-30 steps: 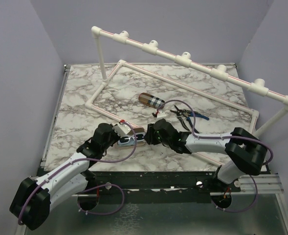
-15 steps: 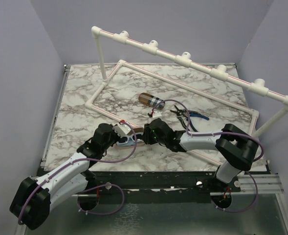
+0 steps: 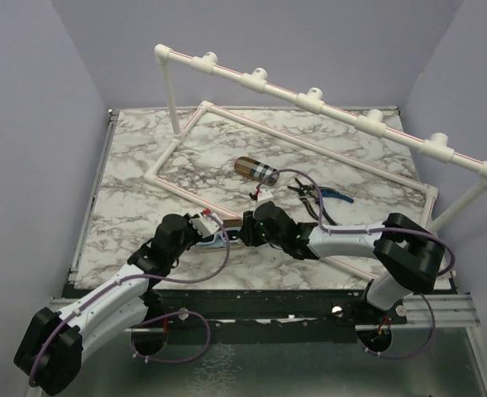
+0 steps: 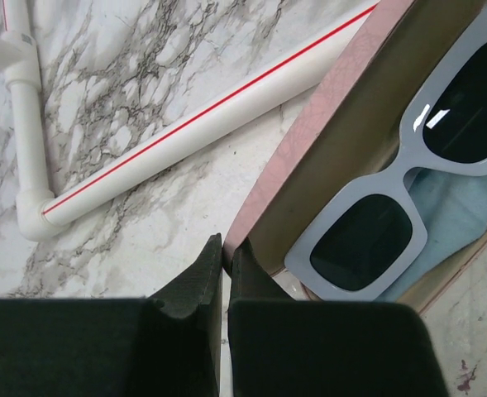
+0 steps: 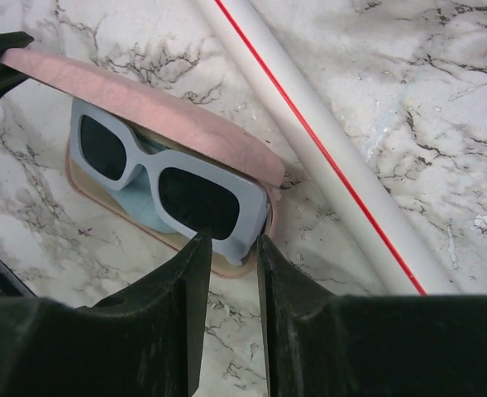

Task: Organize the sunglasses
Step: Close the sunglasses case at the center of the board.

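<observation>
A pair of sunglasses (image 5: pixel 144 169) with a pale blue-grey frame and dark lenses lies on a light blue cloth (image 4: pixel 466 207) inside an open pink case (image 5: pixel 86 186). In the left wrist view my left gripper (image 4: pixel 225 252) is shut on the edge of the case's raised lid (image 4: pixel 309 132). My right gripper (image 5: pixel 233 240) has one finger on each side of the near end of the frame and is open around it at the case's end. From above, both grippers meet at the case (image 3: pixel 224 222) near the table's front edge. No second pair shows.
A brown plaid case (image 3: pixel 255 169) lies mid-table, with black-and-blue pliers (image 3: pixel 317 194) to its right. A white pipe (image 5: pixel 309 116) with a red stripe runs on the table just behind the pink case. The raised pipe rail (image 3: pixel 309 99) stands at the back.
The left wrist has drawn back and turned a little while still holding the lid. The right gripper has moved slightly left, closer in on the case.
</observation>
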`<control>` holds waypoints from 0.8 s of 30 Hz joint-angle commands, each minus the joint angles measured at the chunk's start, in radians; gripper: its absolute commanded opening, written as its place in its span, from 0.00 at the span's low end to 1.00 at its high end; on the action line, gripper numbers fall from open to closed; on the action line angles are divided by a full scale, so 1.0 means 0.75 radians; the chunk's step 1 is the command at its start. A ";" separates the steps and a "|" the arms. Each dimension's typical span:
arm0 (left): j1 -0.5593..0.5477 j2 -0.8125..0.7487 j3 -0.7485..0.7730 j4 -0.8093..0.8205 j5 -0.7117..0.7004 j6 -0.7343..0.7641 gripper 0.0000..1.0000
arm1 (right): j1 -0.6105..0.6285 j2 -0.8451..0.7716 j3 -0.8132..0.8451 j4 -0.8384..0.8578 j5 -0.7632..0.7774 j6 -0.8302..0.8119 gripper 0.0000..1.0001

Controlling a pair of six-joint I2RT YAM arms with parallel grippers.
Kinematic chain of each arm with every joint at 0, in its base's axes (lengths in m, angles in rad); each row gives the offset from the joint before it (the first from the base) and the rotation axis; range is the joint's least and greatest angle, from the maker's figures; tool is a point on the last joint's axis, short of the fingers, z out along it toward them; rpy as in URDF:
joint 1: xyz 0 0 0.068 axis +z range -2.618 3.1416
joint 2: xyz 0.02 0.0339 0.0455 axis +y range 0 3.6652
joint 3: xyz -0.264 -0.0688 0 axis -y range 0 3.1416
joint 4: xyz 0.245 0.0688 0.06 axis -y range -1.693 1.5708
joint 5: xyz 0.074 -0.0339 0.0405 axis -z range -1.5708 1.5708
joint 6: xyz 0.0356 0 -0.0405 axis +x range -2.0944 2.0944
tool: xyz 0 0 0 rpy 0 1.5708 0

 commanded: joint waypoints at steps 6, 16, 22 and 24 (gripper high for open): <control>-0.025 -0.177 -0.155 0.116 0.076 0.334 0.00 | -0.015 -0.207 -0.032 -0.031 -0.122 -0.144 0.38; -0.044 -0.381 -0.328 0.059 0.242 0.741 0.00 | -0.047 -0.252 0.110 -0.175 -0.450 -0.493 0.51; -0.044 -0.492 -0.417 -0.041 0.338 0.974 0.00 | -0.046 -0.061 0.254 -0.193 -0.619 -0.666 0.58; -0.045 -0.534 -0.439 -0.095 0.360 1.032 0.00 | -0.047 0.008 0.308 -0.212 -0.684 -0.698 0.59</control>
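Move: The open sunglasses case, with the white sunglasses inside, lies with its middle about 7 cm right of the left hand, level with it fore and aft and some 4 cm below; that hand already pinches the left end of its lid's edge. From the right hand, by the case's right end, the middle is roughly 6 cm left, 1 cm ahead and 3 cm lower. The plaid case stands some 17 cm ahead and 3 cm right of the right hand, the pliers about 11 cm ahead and 19 cm right. Rising about 8 cm clear of the case's right end, the right hand then swings some 4 cm left over it, edging back a little, turning roughly 30 degrees counter-clockwise and spreading its fingers. The left hand keeps its pinch on the lid's edge, tipping its fingers up and turning clockwise by some 25 degrees each while easing about 2 cm back and up. ##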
